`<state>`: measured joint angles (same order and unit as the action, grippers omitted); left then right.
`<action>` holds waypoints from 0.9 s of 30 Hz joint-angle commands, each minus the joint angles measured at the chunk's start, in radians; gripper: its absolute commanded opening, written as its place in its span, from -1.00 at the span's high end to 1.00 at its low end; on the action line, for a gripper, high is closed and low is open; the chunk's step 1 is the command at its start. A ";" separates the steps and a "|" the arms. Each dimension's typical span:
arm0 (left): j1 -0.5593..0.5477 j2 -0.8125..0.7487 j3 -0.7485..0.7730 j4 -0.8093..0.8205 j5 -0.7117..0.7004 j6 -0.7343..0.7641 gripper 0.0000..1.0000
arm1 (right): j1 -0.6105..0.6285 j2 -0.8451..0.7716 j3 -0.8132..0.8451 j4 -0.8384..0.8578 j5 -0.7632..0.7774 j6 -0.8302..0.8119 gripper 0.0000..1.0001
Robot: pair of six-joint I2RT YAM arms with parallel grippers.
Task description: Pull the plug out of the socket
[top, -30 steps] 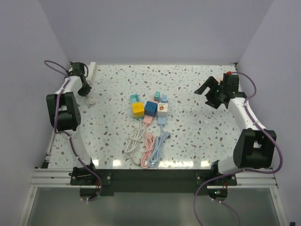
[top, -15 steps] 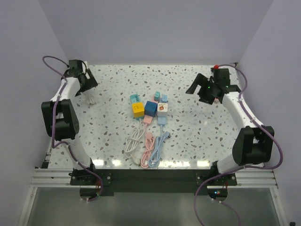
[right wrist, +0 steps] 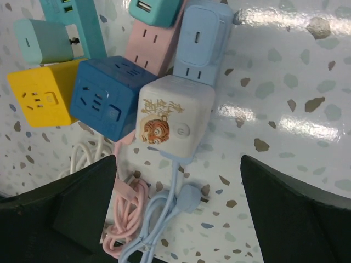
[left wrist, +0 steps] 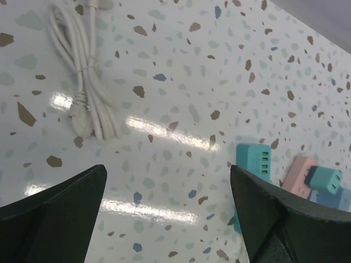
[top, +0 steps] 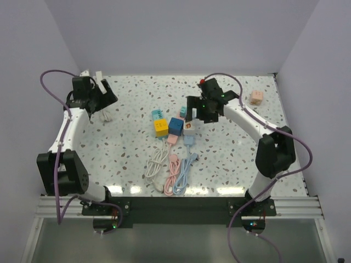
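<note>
A cluster of sockets lies mid-table: a yellow cube (top: 160,127), a blue cube (top: 176,125) and a white tiger-print cube (right wrist: 174,116). Behind them, a teal plug (right wrist: 153,10) sits in a pink socket strip (right wrist: 148,46). A light blue plug (right wrist: 203,41) sits in the socket beside it, and a mint plug (right wrist: 44,41) is on a teal strip (left wrist: 252,164). My right gripper (right wrist: 178,159) hangs open just above the white cube's cable side, holding nothing. My left gripper (left wrist: 167,170) is open over bare table, left of the teal strip.
A coiled white cable (left wrist: 82,93) lies at the back left near my left gripper (top: 104,94). White, pink and blue cable bundles (top: 173,170) trail from the cubes toward the front. A peach cube (top: 255,97) sits at the back right. Purple walls close three sides.
My right arm swung from the back right to over the socket cluster, and the peach cube now shows where it was. My left gripper opened and lifted off the white cable.
</note>
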<state>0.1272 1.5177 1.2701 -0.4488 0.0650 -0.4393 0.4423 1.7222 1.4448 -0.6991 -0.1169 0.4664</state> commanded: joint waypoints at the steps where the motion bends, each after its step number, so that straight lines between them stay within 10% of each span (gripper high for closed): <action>1: -0.037 -0.111 -0.078 0.085 0.124 -0.036 -1.00 | 0.071 0.095 0.133 -0.106 0.150 -0.005 -0.97; 21: -0.083 -0.294 -0.250 0.079 0.220 -0.033 -1.00 | 0.153 0.295 0.186 -0.125 0.279 0.038 -0.77; 27: -0.182 -0.303 -0.265 0.104 0.285 -0.047 -1.00 | 0.141 0.257 0.148 -0.114 0.309 0.015 0.11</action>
<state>-0.0082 1.2438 1.0153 -0.4042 0.2840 -0.4793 0.6014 2.0079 1.6085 -0.8097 0.1204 0.5022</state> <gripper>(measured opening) 0.997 0.573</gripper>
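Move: Just left of and below the right hand stands the white plug, about 3 cm to its left, level with it fore and aft, and roughly 8 cm down. The blue plug is some 7 cm to the left of the white one. The small light-blue plug sits about 6 cm beyond the white one on the same strip, and the small teal plug roughly 9 cm farther out and 3 cm left of it. From the left hand the white plug lies about 40 cm right, 8 cm back and 13 cm down. Sinking about 7 cm and easing some 3 cm left, the right hand comes down over the white plug while its wrist tilts roughly 15 degrees so the fingers point more steeply down; only near the end do they close, pinching the plug's two sides. The open left hand swings right and back towards the plugs, turning a little clockwise. ##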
